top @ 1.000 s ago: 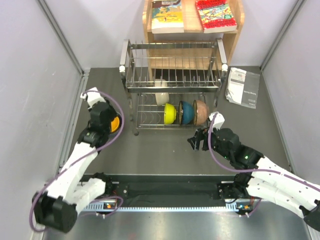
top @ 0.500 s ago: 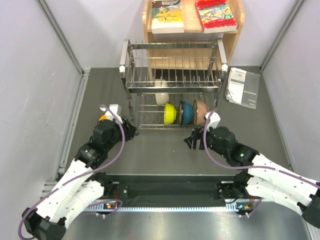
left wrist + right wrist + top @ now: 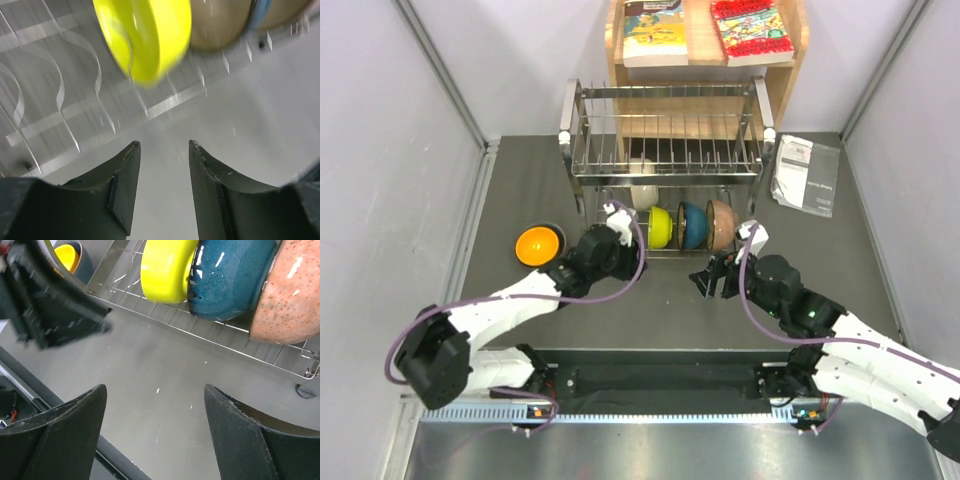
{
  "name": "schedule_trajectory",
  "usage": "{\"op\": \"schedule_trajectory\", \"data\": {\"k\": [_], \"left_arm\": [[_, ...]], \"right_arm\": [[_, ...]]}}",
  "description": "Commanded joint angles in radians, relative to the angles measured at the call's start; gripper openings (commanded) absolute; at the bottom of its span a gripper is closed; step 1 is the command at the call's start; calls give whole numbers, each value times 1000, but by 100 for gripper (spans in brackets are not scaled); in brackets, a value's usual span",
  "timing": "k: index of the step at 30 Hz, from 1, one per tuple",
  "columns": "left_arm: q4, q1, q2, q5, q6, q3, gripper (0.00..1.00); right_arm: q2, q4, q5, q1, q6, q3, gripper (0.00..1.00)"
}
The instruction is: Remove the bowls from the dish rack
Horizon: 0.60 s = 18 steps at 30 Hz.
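The dish rack [image 3: 665, 150] stands at the back middle of the table. On its lower tier, on edge, stand a cream-white bowl [image 3: 642, 190], a lime-yellow bowl [image 3: 660, 227], a teal-blue bowl [image 3: 693, 225] and a pinkish-tan bowl [image 3: 722, 223]. An orange bowl [image 3: 539, 245] sits upright on the table left of the rack. My left gripper [image 3: 620, 222] is open and empty at the rack's front left, and the lime-yellow bowl [image 3: 145, 35] is just ahead of it. My right gripper [image 3: 705, 280] is wide open and empty, a short way in front of the teal-blue bowl [image 3: 230, 275].
A wooden shelf [image 3: 790, 80] with books stands behind the rack. A paper leaflet [image 3: 807, 175] lies to the right of the rack. Grey walls close in both sides. A black rail [image 3: 660, 385] runs along the near edge between the arm bases.
My left gripper has let go of the orange bowl, which now sits on the table at the left. The left arm has swung right to the rack's front. The right arm has barely moved.
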Motion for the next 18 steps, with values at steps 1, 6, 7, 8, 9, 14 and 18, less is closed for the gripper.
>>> {"op": "schedule_trajectory", "data": {"k": [1, 6, 7, 8, 9, 14, 18], "left_arm": [[160, 1, 83, -67, 76, 118, 49], [268, 7, 170, -7, 69, 124, 49], [294, 10, 186, -4, 67, 127, 49], [306, 10, 200, -4, 67, 129, 49], [311, 12, 226, -4, 67, 143, 49], [355, 24, 290, -7, 77, 157, 48], [466, 61, 322, 59, 55, 126, 48]], "right_arm": [[-25, 12, 7, -3, 4, 12, 78], [-31, 15, 18, -6, 5, -7, 78], [-31, 21, 16, -5, 7, -20, 78], [-31, 24, 13, -5, 8, -23, 78], [-32, 24, 12, -6, 13, -29, 78], [-58, 23, 12, -6, 25, -52, 78], [-66, 31, 16, -11, 30, -76, 78]]}}
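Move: The lime-green bowl stands on edge in the lower rack, some 10 cm ahead of the left hand, 5 cm to its right and about 4 cm lower. The blue bowl is beside it, 7 cm farther right and level with it; the white bowl lies about 17 cm ahead of the hand and 1 cm to its right, at roughly bowl height. From the right hand the lime-green bowl is about 12 cm ahead, 11 cm left and 7 cm lower. Towards the near edge of the lime-green bowl, the left hand reaches forward about 6 cm and 4 cm to the right, first lifting some 2 cm, then sinking about 3 cm as it slows. Its fingers tip up slightly and stay half open, the tips ending close by the rim; no contact can be made out. ##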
